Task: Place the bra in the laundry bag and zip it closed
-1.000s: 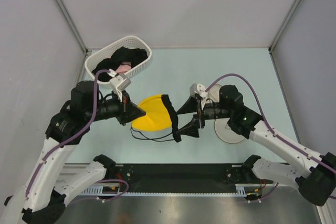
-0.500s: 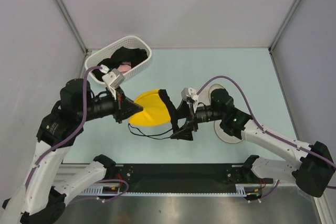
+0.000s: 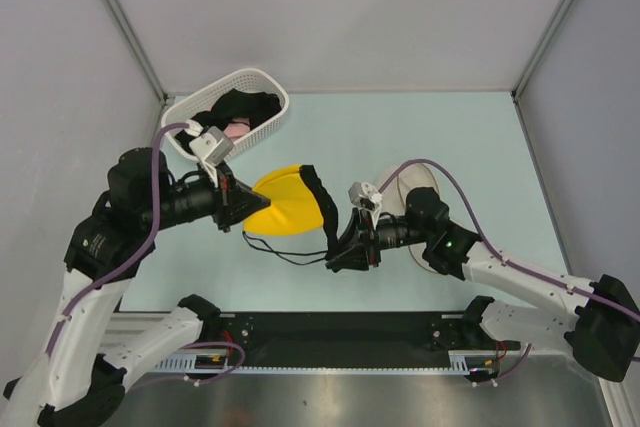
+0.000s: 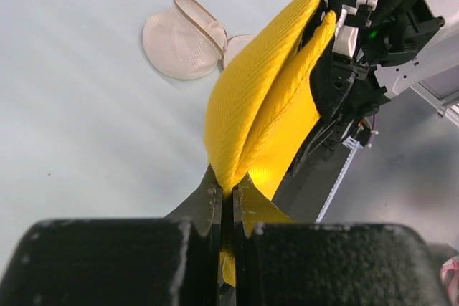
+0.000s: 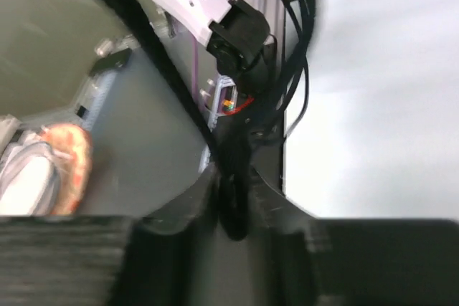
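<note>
The yellow bra [image 3: 285, 202] hangs folded above the table, stretched between both grippers. My left gripper [image 3: 243, 209] is shut on the yellow cup edge [image 4: 244, 127], the fabric pinched between its fingertips [image 4: 228, 191]. My right gripper [image 3: 337, 253] is closed on the bra's black trim [image 5: 232, 159], which fills the gap between its fingers [image 5: 233, 188]. Thin black straps [image 3: 285, 255] dangle below. The white mesh laundry bag [image 3: 412, 179] lies open on the table behind the right arm. In the left wrist view the bag [image 4: 179, 41] shows two dome halves.
A white slotted basket [image 3: 225, 112] with black and pink garments [image 3: 243, 107] stands at the back left, close to the left arm. Grey side walls [image 3: 60, 97] enclose the table on both sides. The black base rail [image 3: 340, 332] runs along the near edge.
My right gripper has moved down and left to the bra's black edge and closed on it. The left arm has drawn back slightly, still holding the yellow cup.
</note>
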Robot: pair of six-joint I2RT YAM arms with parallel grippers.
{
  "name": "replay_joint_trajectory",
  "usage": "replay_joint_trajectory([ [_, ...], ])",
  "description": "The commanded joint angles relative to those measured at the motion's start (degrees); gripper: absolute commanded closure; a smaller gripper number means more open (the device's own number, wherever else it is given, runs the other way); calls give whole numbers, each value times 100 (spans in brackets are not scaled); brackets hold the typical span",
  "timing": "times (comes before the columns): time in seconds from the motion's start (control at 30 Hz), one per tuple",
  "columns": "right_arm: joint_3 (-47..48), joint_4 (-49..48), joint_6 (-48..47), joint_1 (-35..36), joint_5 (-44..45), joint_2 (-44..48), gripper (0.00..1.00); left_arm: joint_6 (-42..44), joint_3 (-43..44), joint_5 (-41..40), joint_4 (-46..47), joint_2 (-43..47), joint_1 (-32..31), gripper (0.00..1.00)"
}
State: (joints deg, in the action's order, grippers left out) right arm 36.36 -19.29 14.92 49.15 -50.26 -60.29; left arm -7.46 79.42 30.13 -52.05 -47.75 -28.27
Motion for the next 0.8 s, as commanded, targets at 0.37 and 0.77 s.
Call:
replay_joint_trajectory([
  [0.37, 153, 2075, 2099, 702, 2063, 457, 100, -1054, -2455, -1465, 1678, -393, -293, 100],
  [0.77, -305, 1771, 3922, 228, 2346, -16, 97, -2663, -5093, -948, 4492, -304, -1066, 100],
])
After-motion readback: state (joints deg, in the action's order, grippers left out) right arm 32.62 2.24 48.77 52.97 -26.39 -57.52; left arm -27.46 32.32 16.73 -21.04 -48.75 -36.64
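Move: The right fingers are half shut around the low end of the bra's black band, which is right at their tips. The yellow cups are about 8 cm to that hand's left, 4 cm ahead and 9 cm higher; the laundry bag lies on the table some 20 cm ahead, 24 cm right and 23 cm below. From the left hand, still holding the folded cups, that band end is about 11 cm right, 5 cm back and 13 cm down. The right fingers shut on the black band's low end and pinch it; the hand draws back 3 cm, then comes forward again while sinking about 8 cm, its wrist tipping down and swinging clockwise. The left keeps its grip on the cups and brings them down fast towards the table, about 25 cm, easing out and slightly back, ending a little to the right, with its fingers tipping further down. ##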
